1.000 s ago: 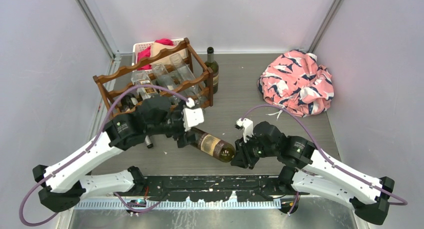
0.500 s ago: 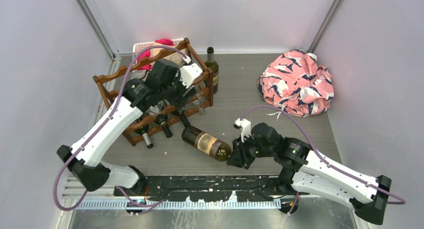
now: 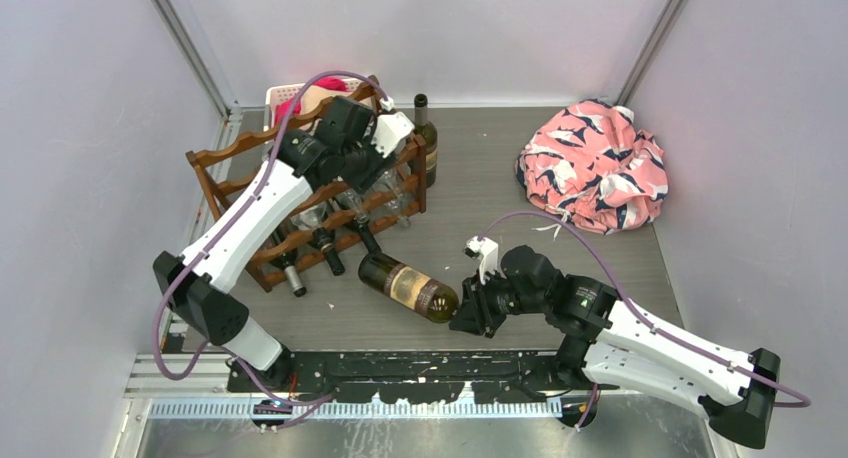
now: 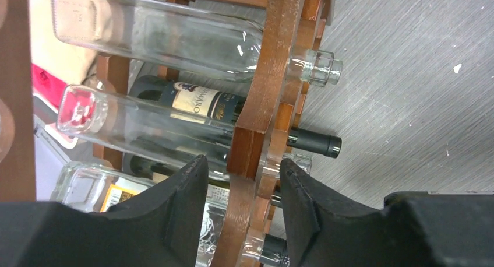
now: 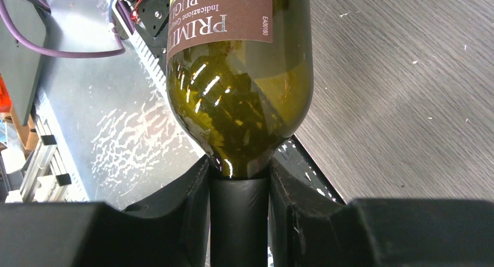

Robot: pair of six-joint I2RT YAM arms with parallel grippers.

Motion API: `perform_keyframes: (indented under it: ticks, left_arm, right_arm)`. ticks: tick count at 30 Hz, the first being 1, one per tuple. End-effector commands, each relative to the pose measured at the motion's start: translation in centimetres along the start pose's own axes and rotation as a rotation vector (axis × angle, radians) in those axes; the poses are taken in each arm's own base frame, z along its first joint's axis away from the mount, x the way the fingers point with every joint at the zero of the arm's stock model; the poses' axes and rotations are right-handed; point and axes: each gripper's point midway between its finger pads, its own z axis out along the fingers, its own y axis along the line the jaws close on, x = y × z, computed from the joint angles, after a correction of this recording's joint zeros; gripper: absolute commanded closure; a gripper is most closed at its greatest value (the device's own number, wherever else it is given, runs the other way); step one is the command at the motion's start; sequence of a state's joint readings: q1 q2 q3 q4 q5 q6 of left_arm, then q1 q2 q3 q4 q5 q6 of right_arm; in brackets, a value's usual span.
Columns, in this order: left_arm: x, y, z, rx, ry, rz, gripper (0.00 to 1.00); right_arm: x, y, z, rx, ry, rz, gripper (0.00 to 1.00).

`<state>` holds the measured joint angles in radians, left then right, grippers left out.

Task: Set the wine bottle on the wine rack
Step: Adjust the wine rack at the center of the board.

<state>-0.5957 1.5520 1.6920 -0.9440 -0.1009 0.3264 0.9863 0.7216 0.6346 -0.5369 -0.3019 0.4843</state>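
Observation:
The wine bottle (image 3: 408, 286) is dark green with a brown label and lies tilted, its base toward the wine rack (image 3: 236, 154). My right gripper (image 3: 470, 313) is shut on its black-capped neck. In the right wrist view the bottle (image 5: 239, 74) runs away from the gripper (image 5: 239, 169), whose fingers (image 5: 192, 197) press the neck on both sides. My left gripper (image 3: 375, 150) hovers over the rack's right end. In the left wrist view it (image 4: 243, 162) is open and straddles a wavy brown rail (image 4: 274, 57), with a gap on each side.
The rack holds several clear and dark bottles, necks (image 4: 314, 141) pointing out to the front. A green bottle (image 3: 424, 138) stands upright just right of the rack. A white basket (image 3: 285, 90) with red cloth sits behind it. A pink patterned cloth (image 3: 595, 166) is bunched at back right.
My left arm has left the bottle's base and swung back to the rack's right end, its jaws narrowing. My right gripper has carried the bottle slightly left.

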Motion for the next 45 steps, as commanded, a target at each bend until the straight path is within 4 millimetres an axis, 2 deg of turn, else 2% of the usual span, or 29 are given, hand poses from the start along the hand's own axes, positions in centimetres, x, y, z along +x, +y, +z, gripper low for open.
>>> perform_keyframes:
  ticks: [1, 5, 7, 11, 21, 34, 45]
  left_arm:
    - [-0.7, 0.3, 0.2, 0.033, -0.006, -0.002, 0.55]
    - [-1.3, -0.1, 0.6, 0.072, -0.019, -0.024, 0.72]
    - [-2.0, -0.7, 0.5, 0.111, -0.043, -0.036, 0.84]
    - [-3.0, -1.1, 0.7, 0.143, -0.077, -0.055, 0.90]
    - [-5.6, -2.8, 1.2, 0.253, -0.153, -0.102, 0.93]
    - [-7.5, -4.7, 1.4, 0.379, -0.197, -0.150, 1.00]
    - [-8.8, -5.0, 1.6, 0.408, -0.233, -0.174, 1.00]
  right_arm:
    - [-4.9, 3.8, -1.1, -0.150, -0.197, -0.074, 0.99]
    - [-4.8, 4.0, -1.1, -0.163, -0.190, -0.078, 0.99]
    - [-4.9, 4.2, -1.2, -0.167, -0.193, -0.082, 0.99]
    - [-5.0, 4.3, -1.1, -0.174, -0.197, -0.086, 0.99]
    - [-5.5, 4.9, -0.7, -0.207, -0.205, -0.080, 0.99]
    - [-5.8, 6.0, 0.0, -0.257, -0.195, -0.085, 0.99]
    - [-6.3, 6.4, 0.7, -0.266, -0.195, -0.098, 0.99]
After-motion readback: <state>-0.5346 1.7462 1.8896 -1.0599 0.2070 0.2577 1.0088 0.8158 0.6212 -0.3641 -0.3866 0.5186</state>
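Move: The rack's upper front rail, to be gripped near its right end, lies straight below the left hand's half-open fingers, about 2 cm down. A standing dark bottle is some 9 cm ahead and 9 cm to the right of this hand; the held wine bottle is about 16 cm back, 6 cm right and well below. From the right hand, that rail spot is roughly 21 cm ahead, 17 cm left and 8 cm higher; a dark neck poking from the rack's front is 16 cm ahead and 19 cm left, lower. The left hand sinks about 2 cm and shuts its fingers on the rack's upper front rail, then keeps that pinch while its wrist slowly tips some 15 degrees towards pointing straight down, and finally draws the rail to the right, nearly 4 cm in all and mostly at the end. Meanwhile the right hand, still holding the wine bottle by its neck clear of the table, eases about 3 cm left with it, towards the rack. ##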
